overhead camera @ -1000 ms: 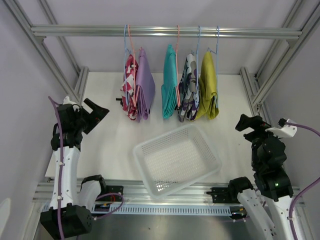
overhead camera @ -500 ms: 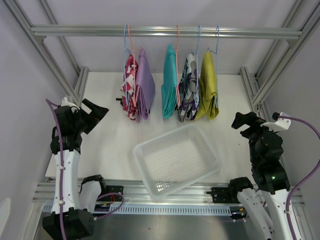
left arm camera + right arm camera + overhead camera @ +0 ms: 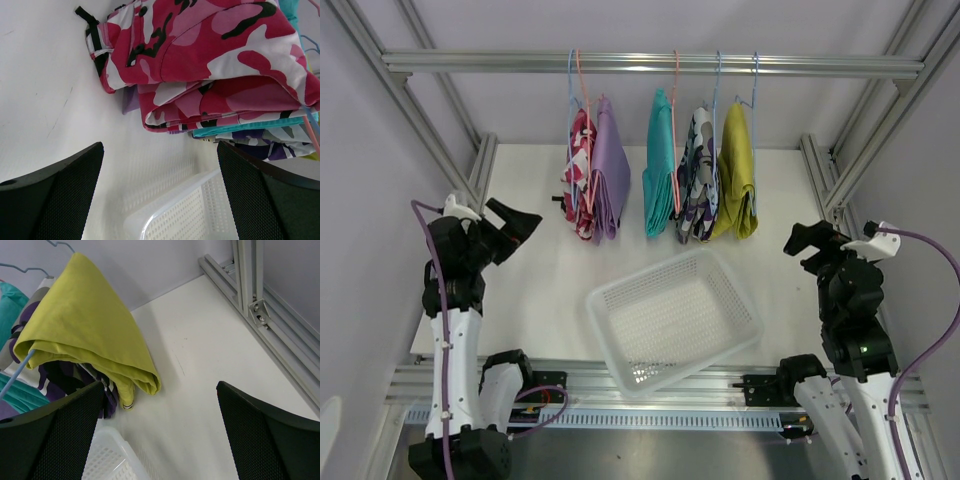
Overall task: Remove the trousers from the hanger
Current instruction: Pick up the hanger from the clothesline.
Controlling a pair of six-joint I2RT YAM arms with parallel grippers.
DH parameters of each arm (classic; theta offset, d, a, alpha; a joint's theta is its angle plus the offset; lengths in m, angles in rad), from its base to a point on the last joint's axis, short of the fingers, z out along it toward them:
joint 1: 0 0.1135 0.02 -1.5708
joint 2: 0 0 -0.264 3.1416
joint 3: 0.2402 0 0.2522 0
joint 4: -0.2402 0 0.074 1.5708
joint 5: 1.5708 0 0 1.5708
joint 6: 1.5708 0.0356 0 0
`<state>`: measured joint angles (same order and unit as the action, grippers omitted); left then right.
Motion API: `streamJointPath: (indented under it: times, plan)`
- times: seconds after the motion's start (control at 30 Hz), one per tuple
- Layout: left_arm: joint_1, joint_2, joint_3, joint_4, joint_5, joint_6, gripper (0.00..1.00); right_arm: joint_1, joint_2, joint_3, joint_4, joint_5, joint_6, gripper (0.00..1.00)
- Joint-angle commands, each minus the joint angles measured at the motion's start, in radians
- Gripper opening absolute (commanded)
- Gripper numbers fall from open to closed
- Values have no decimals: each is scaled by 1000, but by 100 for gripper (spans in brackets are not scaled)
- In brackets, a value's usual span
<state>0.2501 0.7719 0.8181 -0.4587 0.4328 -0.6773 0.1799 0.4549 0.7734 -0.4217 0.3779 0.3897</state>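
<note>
Several pairs of trousers hang folded over wire hangers (image 3: 574, 75) on the top rail (image 3: 650, 63): red-and-white patterned (image 3: 580, 170), lilac (image 3: 610, 165), teal (image 3: 659, 160), camouflage (image 3: 697, 170) and mustard yellow (image 3: 736, 170). The left wrist view looks across at the red-and-white pair (image 3: 210, 55). The right wrist view shows the mustard pair (image 3: 85, 330). My left gripper (image 3: 518, 222) is open at the left, apart from the clothes. My right gripper (image 3: 804, 244) is open at the right, short of the mustard pair. Both hold nothing.
A white perforated basket (image 3: 672, 318) sits on the white table below the hanging clothes, between the arms. Aluminium frame posts (image 3: 835, 180) run along both sides and the back; one lies on the table at right (image 3: 260, 305).
The left gripper has risen slightly. The right arm has shifted only slightly. Nothing was grasped.
</note>
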Motion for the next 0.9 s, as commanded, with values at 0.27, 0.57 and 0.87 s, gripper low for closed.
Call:
streamJointPath:
  times: [0.27, 0.57, 0.87]
  plan:
    - [5, -37, -47, 204, 179, -28, 96, 49, 37, 27, -34, -11, 23, 99]
    - [-6, -63, 162, 176, -29, -94, 98, 50, 8, 33, -49, -31, 23, 100]
    - [-71, 207, 415, 241, 76, -127, 99, 44, 11, 30, -49, -39, 32, 99]
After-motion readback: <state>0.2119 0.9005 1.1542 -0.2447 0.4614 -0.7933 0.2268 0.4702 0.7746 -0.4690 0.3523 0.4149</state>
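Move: The blue wire hanger, leftmost on the rod, has its middle about 12 cm ahead of the open left gripper, 11 cm to its right and 17 cm above. The pink camo trousers draped over that hanger centre roughly 9 cm ahead, 11 cm to the right and just below gripper height. The violet trousers stand some 5 cm farther right and level with them. From the right gripper the same hanger is about 41 cm left, 15 cm ahead and 12 cm up. Dip the left gripper barely a centimetre while easing it 2 cm to the right, then raise it briskly about 17 cm beside the pink camo trousers towards the blue hanger's upper wire, adding some 3 cm forward at the end. Tip the fingers up roughly 20 degrees on the climb, until they point nearly level, and keep them wide open, touching nothing. ##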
